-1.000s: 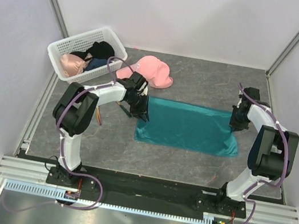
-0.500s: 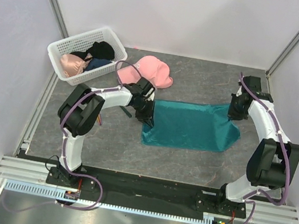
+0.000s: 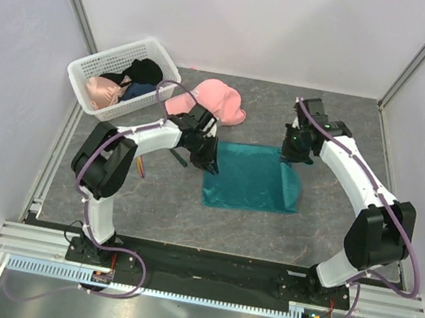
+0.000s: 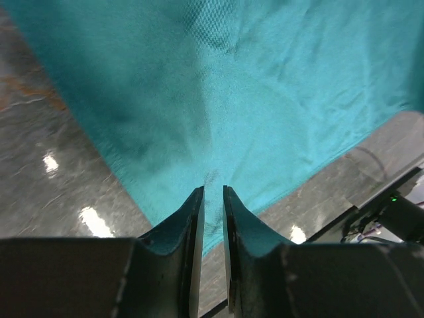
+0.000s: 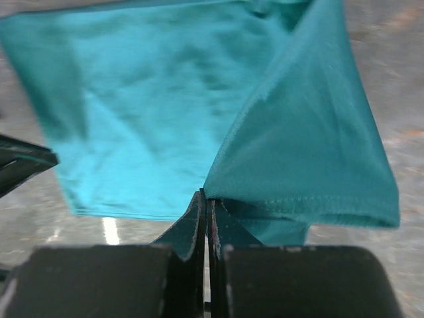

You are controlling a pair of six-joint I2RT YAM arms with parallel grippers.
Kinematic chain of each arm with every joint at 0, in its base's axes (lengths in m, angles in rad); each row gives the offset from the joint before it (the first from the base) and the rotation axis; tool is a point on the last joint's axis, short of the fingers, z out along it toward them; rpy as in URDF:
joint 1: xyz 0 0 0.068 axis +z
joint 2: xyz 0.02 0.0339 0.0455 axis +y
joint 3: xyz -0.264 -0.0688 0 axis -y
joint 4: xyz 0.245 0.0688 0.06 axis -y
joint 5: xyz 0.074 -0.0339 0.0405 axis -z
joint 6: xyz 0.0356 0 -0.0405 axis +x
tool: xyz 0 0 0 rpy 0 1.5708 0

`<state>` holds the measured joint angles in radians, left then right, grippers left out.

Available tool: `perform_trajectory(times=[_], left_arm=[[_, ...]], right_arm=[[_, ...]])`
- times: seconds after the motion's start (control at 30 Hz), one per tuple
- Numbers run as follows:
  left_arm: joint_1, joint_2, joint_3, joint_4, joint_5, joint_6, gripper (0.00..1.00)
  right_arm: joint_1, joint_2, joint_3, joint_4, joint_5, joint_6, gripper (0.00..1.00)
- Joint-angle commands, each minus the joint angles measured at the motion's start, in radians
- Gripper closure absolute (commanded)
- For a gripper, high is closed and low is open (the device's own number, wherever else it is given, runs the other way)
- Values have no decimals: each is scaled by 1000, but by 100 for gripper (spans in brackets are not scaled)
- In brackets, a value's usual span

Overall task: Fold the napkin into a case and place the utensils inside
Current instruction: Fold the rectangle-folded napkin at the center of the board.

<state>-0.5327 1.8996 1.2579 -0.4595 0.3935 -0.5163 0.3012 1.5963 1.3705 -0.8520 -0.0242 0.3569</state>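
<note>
The teal napkin [image 3: 245,183] lies mid-table, its right part lifted and doubled back over the rest. My right gripper [image 3: 290,152] is shut on a hemmed corner of the napkin [image 5: 305,159], with that flap hanging just above the flat layer; its jaws [image 5: 207,195] press together. At the cloth's left edge, my left gripper [image 3: 210,163] hovers just over the napkin [image 4: 218,86], its jaws [image 4: 213,189] nearly together and empty. A dark utensil handle [image 3: 179,157] shows by the left arm, and a thin orange piece [image 3: 141,167] lies further left.
A pink cap [image 3: 216,99] lies just behind the napkin's far left corner. A white basket [image 3: 89,65] with clothes stands at the back left. Grey walls close in the table on three sides.
The right gripper has carried the napkin's right end leftward over the cloth, so the napkin now spans about two thirds of its earlier width. The left gripper stays over the left edge, slightly shifted.
</note>
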Motion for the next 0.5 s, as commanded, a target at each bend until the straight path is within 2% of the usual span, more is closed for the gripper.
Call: perform_trajectory(times=[0.0,0.2,0.47], left_arm=[[39,-44,-21,-7,-16,-7,76],[42,12,-69,18,-24,-1,78],[42,12,-98,36,-39,2,79]], right_arm=[[100,53,88,7,3,138,100],[226,157,163,37,18,189,100],[306,316,268,62,13,211,100]])
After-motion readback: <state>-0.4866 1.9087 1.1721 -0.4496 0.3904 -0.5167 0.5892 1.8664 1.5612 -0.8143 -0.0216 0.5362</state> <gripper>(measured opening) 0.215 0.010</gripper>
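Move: The right hand holds the napkin's right part pinched in the air; the napkin's left edge lies about 20 cm to its left, 4 cm back and 13 cm below. From the left hand, that edge is some 2 cm to the left, 1 cm back and 3 cm lower. The pink cap sits roughly 17 cm ahead and 4 cm left of the left hand, the black-handled brush about 11 cm left and 4 cm ahead. Right hand carries the pinched napkin about 13 cm left, then lower, while left settles onto the left edge. ##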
